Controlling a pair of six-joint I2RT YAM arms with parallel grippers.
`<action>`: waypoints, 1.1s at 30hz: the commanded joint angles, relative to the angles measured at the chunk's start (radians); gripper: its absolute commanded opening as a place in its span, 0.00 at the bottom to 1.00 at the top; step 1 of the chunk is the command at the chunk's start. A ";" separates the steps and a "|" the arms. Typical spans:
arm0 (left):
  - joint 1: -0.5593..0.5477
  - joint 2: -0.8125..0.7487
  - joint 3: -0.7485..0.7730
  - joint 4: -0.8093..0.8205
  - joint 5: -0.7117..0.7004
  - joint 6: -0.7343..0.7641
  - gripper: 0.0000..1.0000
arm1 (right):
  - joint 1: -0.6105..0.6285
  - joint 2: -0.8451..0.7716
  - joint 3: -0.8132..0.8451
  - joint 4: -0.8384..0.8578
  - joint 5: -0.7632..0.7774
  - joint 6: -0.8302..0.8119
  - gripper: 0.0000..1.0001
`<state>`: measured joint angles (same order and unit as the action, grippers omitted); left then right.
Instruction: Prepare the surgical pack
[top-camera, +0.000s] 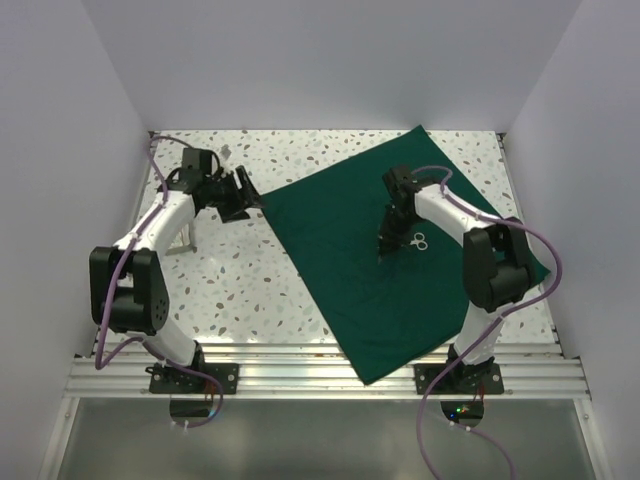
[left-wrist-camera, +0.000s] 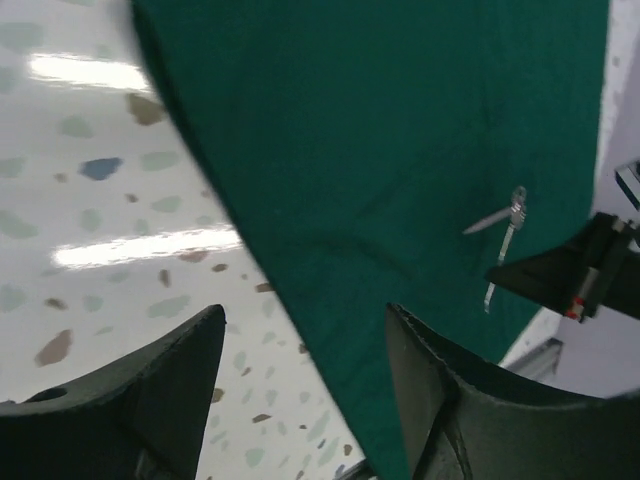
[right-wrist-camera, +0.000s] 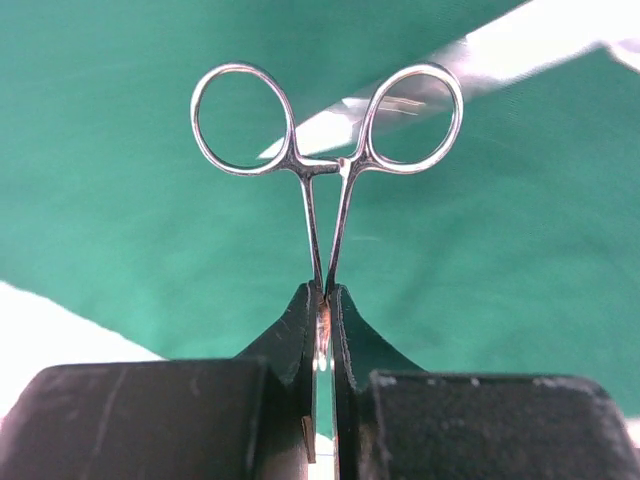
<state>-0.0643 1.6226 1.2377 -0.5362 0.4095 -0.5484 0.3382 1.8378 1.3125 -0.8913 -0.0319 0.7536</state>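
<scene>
The surgical pack shows as a dark green drape (top-camera: 370, 260) spread flat and turned cornerwise on the speckled table (top-camera: 240, 290). My left gripper (top-camera: 250, 200) hovers at the drape's left corner. In its wrist view it (left-wrist-camera: 305, 330) stands open, with the cloth edge (left-wrist-camera: 400, 150) below it and nothing between the fingers. My right gripper (top-camera: 388, 243) is over the middle of the drape, shut on a silver ring-handled instrument (top-camera: 418, 240). In the right wrist view it (right-wrist-camera: 325, 300) pinches the instrument's shanks, and the two finger rings (right-wrist-camera: 325, 130) point away from the wrist.
White walls (top-camera: 60, 150) close in the table on three sides. An aluminium rail (top-camera: 320, 375) runs along the near edge, and the drape's near corner hangs over it. A shallow, light-coloured tray (top-camera: 188, 243) sits partly under the left arm.
</scene>
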 joint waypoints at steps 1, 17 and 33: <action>-0.072 0.010 -0.050 0.214 0.274 -0.121 0.69 | 0.070 -0.060 0.096 0.118 -0.175 -0.189 0.00; -0.310 0.101 -0.055 0.424 0.275 -0.455 0.63 | 0.249 -0.095 0.195 0.245 -0.424 -0.289 0.00; 0.074 0.209 0.382 -0.293 -0.231 0.138 0.00 | 0.147 -0.049 0.226 0.046 -0.226 -0.324 0.49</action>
<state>-0.1196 1.8290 1.5143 -0.5892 0.4248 -0.6655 0.5350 1.7973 1.5368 -0.7727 -0.3088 0.4515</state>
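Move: The right hand holds the clamp by its jaw end, its rings leading ahead, so the clamp's middle is some 3 cm ahead of the hand point and about level. Below the right hand, about 4 cm down, the scissors lie on the drape, roughly 3 cm ahead and 5 cm right. From the left hand, empty and open, the clamp lies about 38 cm right, 5 cm back and 9 cm lower; the tray is some 25 cm left, 3 cm back and 12 cm below. The left fingers pinch the clamp shut between them and the right fingers then let go, opening about halfway: a mid-air handover. To meet, the right hand carries the clamp some 17 cm left and 9 cm up, turning about 35 degrees counter-clockwise, while the left reaches 17 cm right and slightly back; afterwards the left swings away left and forward with the clamp, and the right begins backing off to the right. ##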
